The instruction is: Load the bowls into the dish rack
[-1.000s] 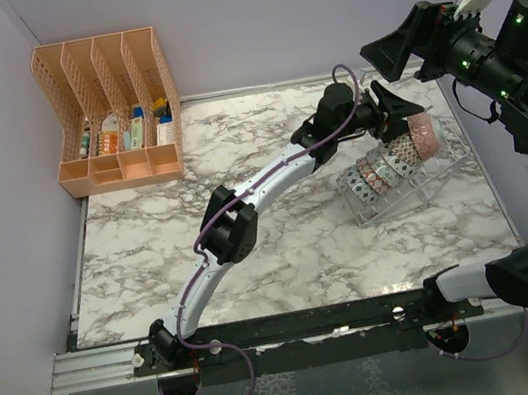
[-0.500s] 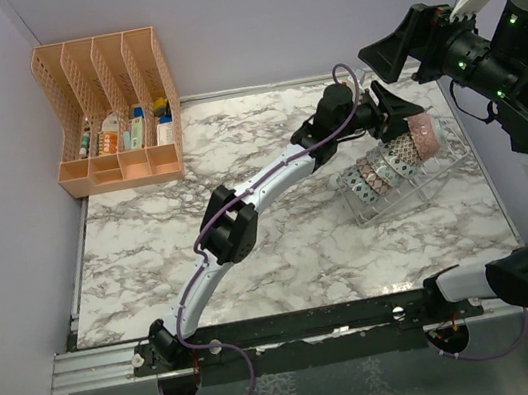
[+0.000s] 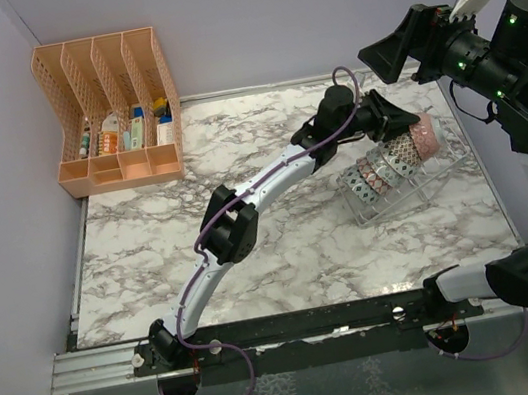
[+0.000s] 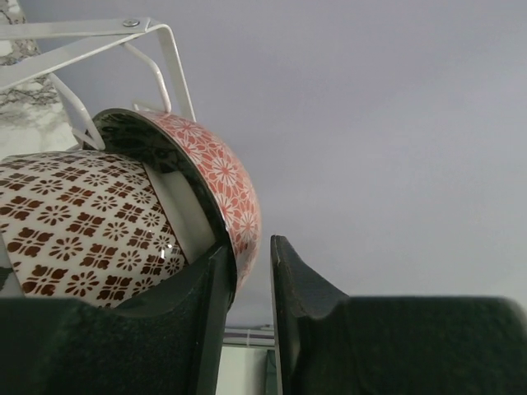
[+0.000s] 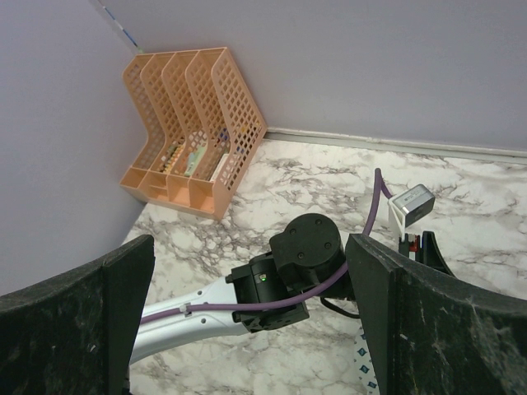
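The white dish rack (image 3: 422,186) stands tilted at the right of the table and holds several bowls on edge. The red/pink bowl (image 3: 424,135) is at the far end, the beige-brown bowl (image 3: 400,150) beside it. My left gripper (image 3: 395,122) is at the pink bowl's rim. In the left wrist view its jaws (image 4: 249,247) stand narrowly apart astride the pink bowl (image 4: 218,164); one finger touches the inside, and a small gap shows at the other. The brown-patterned bowl (image 4: 74,222) and a rack wire (image 4: 169,58) are beside it. My right gripper (image 3: 409,36) is open and empty, high above the rack.
A peach slotted file organizer (image 3: 113,111) with small items stands at the back left; it also shows in the right wrist view (image 5: 193,123). The back wall is close behind the rack. My left arm (image 3: 245,206) stretches across the table's middle.
My left gripper's jaws have narrowed around the pink bowl's rim; they stood wide before. The right arm tilted slightly a second ago and is still since.
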Controlling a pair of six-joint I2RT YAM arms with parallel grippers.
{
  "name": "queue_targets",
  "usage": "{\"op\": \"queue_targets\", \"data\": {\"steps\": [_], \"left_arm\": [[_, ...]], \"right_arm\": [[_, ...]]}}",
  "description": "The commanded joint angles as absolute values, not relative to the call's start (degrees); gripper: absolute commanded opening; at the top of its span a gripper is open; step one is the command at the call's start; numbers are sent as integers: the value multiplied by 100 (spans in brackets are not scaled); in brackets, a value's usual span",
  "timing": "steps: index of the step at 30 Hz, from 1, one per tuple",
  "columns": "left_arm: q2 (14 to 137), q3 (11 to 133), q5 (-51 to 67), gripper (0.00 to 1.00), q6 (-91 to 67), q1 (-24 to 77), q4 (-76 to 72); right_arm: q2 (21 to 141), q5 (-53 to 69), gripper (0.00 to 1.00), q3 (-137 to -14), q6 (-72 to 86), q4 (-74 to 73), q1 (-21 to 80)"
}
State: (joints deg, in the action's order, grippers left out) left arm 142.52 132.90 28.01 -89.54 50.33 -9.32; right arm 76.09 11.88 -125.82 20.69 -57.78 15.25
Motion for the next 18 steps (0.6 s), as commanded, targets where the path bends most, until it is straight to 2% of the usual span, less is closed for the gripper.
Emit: {"op": "queue_targets", "data": {"steps": [1, 6, 7, 18], "left_arm": [[14244, 13290, 2778, 25, -8923, 5045, -922], [14313, 13322, 2822, 2, -9025, 5062, -1041], [14323, 13316, 2826, 0, -9043, 5062, -1064], [14411, 13267, 2844, 0, -9281, 5083, -1472]], "right_arm": [[7541, 1310, 99, -12577, 2032, -5659, 1490], [7549, 1310, 99, -12577, 2014, -5665, 1485], [7556, 1310, 100, -12577, 2017, -5661, 1485], [7610, 1338, 100, -12603, 2001, -5660, 1485]]}}
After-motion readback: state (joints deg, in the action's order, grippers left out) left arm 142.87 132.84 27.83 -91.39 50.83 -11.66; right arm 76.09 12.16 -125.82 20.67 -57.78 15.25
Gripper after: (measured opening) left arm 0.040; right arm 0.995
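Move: The pink bowl stands last in the dish rack's row, its upper rim already between the left hand's fingertips; its middle lies about 4 cm back, 1 cm to the right and 4 cm below. The brown-patterned bowl beside it is roughly 6 cm back and 4 cm to the left, some 5 cm down. The dish rack's middle is about 9 cm back, 4 cm left and 10 cm down. From the idle right hand the pink bowl lies some 3 cm ahead, 13 cm right and 28 cm below. Almost in place, the left hand goes on closing from about a third open to nearly shut and pinches the pink bowl's rim, fingers still pointing right. It dips a touch, then rises just under 1 cm while easing about half a centimetre back and to the right, and keeps its pinch there, with hardly any turn of the wrist. ##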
